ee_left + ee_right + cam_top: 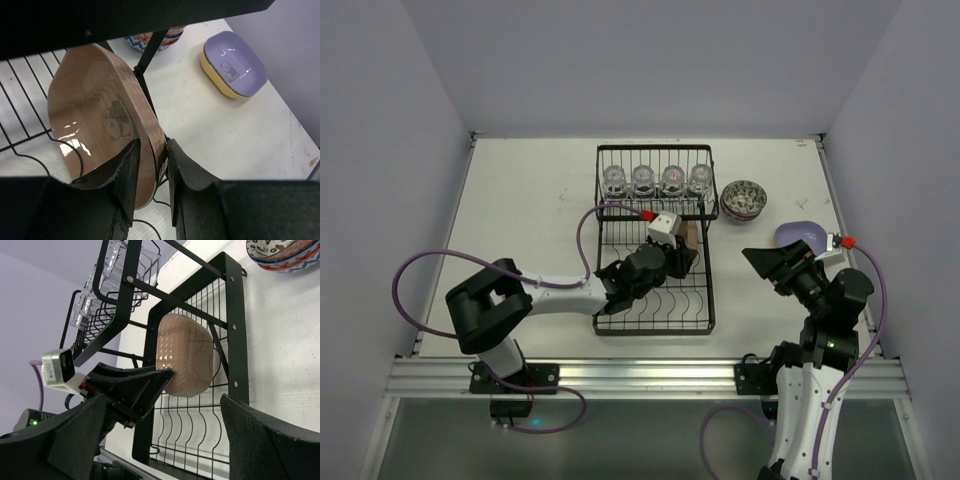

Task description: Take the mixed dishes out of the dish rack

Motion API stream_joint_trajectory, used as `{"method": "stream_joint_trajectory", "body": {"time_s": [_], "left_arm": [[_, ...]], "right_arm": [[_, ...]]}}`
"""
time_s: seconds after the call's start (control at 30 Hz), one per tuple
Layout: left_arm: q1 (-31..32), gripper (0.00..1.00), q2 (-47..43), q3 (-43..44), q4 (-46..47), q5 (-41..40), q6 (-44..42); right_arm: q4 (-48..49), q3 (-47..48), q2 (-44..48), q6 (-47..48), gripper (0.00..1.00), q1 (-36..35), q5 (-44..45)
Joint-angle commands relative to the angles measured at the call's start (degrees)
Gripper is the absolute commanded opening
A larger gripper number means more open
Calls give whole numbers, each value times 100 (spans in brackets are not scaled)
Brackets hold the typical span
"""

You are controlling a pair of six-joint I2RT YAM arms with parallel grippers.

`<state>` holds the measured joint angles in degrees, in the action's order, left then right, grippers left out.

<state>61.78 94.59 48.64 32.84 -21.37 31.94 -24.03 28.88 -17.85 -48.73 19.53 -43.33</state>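
Note:
The tan plate point(90, 115) stands on edge in the lower tray of the black dish rack point(705, 300). My left gripper point(152, 150) is closing on the plate's rim, one pad on each face. The right wrist view shows the same plate point(187, 355) with a left finger point(145, 385) against it. Several clear glass cups point(657, 180) sit on the rack's raised shelf. My right gripper point(765, 258) hangs open and empty right of the rack. On the table, a purple plate point(232, 62) lies on a yellow plate point(220, 85).
Patterned bowls point(744, 198) are stacked on the table just right of the rack's upper shelf. The rack's upright posts and cross bar point(235, 315) stand close around the tan plate. White walls enclose the table on three sides.

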Motion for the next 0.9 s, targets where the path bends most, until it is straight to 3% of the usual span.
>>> {"method": "stream_joint_trajectory", "body": {"time_s": [0.0,0.3,0.43,0.87], "left_arm": [[1,31,104,93,469,-17,57],[1,15,166,40,688,203,339],[-8,0,165,58,759,264,426],[-228,0,359,-197,1830,616,1138]], "right_arm": [[206,30,71,-119,97,-37,-255],[215,-14,106,-145,96,-46,-264],[180,12,132,-137,96,-54,-272],[118,-23,211,-93,96,-63,-193]]}}
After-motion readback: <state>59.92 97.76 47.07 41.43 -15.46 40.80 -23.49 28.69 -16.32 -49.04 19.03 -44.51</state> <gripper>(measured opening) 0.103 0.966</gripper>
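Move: The brown dish stands upright in the rack with its rim already between the left hand's fingertips; its middle lies about 4 cm ahead and 5 cm below, neither left nor right. The stacked bowls are some 17 cm ahead and 14 cm to the right, 11 cm lower, and the purple dish is roughly 9 cm ahead and 28 cm right, 11 cm down. From the right hand, the brown dish is about 18 cm left, 5 cm ahead and 12 cm below. The left fingers close from about a third open to nearly shut and pinch the brown dish's near upper rim, one pad inside and one outside. Meanwhile the hand eases only about 1.5 cm to the right, with a slight dip back and down that it makes good again, and rolls its left side down some 10 degrees, tipping slightly nose-down. ##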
